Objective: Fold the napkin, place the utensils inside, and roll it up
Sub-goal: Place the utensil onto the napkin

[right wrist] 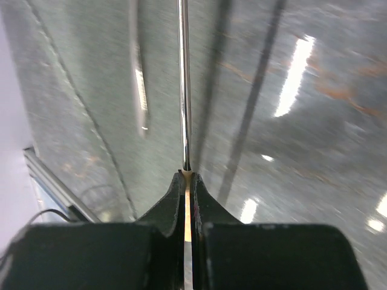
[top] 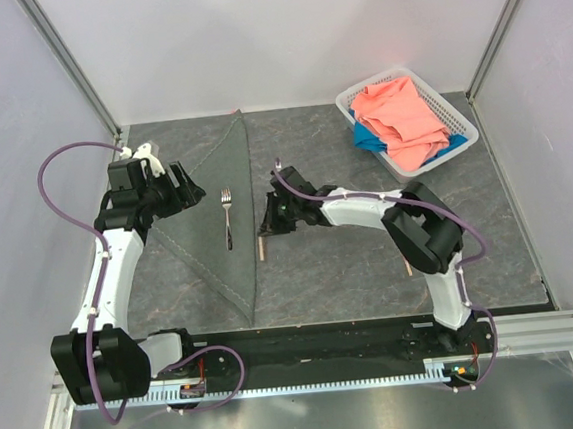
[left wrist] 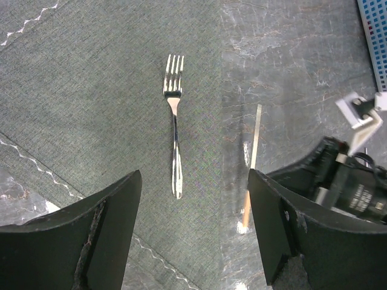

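The napkin (top: 215, 196) lies folded into a dark grey triangle left of centre, its stitched hem showing in the left wrist view (left wrist: 91, 78). A silver fork (top: 228, 218) (left wrist: 175, 145) rests on it, tines pointing away. My left gripper (top: 192, 193) (left wrist: 195, 181) hovers open over the napkin's left part, nothing between its fingers. My right gripper (top: 264, 222) (right wrist: 187, 175) is shut on one thin chopstick (top: 261, 247) (right wrist: 183, 90) just right of the napkin's straight edge; the stick (left wrist: 253, 157) lies along that edge. A light sliver (top: 409, 267) by the right elbow may be the other chopstick.
A white basket (top: 458, 109) at the back right holds a salmon-pink cloth (top: 398, 114) and a blue cloth (top: 368, 137). White walls enclose the table on three sides. The right arm (top: 366, 207) stretches across the middle of the table.
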{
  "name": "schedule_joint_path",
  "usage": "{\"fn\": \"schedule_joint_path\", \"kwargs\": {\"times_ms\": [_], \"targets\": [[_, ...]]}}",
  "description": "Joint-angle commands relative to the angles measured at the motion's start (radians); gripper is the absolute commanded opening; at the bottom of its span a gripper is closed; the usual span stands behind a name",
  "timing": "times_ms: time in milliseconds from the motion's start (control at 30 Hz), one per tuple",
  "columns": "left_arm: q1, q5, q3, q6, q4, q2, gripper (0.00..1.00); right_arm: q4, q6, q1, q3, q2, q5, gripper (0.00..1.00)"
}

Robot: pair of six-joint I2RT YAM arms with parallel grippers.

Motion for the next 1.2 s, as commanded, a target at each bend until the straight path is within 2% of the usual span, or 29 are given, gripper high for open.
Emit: {"fn": "schedule_joint_path", "kwargs": {"times_ms": [0, 667, 900, 1167], "targets": [[0.003, 0.029, 0.002, -0.014, 0.036, -0.031, 0.79, 0.083, 0.057, 0.027, 0.139, 0.076, -0.041, 0.0], [-0.017, 0.021, 0.002, -0.01, 0.03, -0.034, 0.79, 0.005, 0.038, 0.043, 0.41, 0.309, 0.004, 0.0], [-0.022, 0.019, 0.004, -0.008, 0.029, -0.032, 0.79, -0.029, 0.012, 0.041, 0.428, 0.332, 0.048, 0.0], [-0.028, 0.019, 0.004, -0.007, 0.027, -0.035, 0.79, -0.055, -0.001, 0.04, 0.488, 0.389, 0.028, 0.0]]}}
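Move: The right hand already holds the wood-handled utensil; the spot for it on the napkin is about 6 cm ahead, 8 cm to the left and some 4 cm lower. The fork lies just beyond, about 6 cm ahead and 11 cm left of that hand, and the napkin's middle roughly 5 cm ahead and 14 cm left. From the idle left hand that spot is level fore and aft, about 11 cm to the right and 18 cm below. Keeping its shut pinch on the utensil where wood meets metal, the right hand carries it left over the napkin's edge, rising about 1 cm, then eases forward and sinks some 4 cm beside the fork. In all it goes about 8 cm left and 5 cm forward, the wrist tipping barely five degrees and mostly back again. ##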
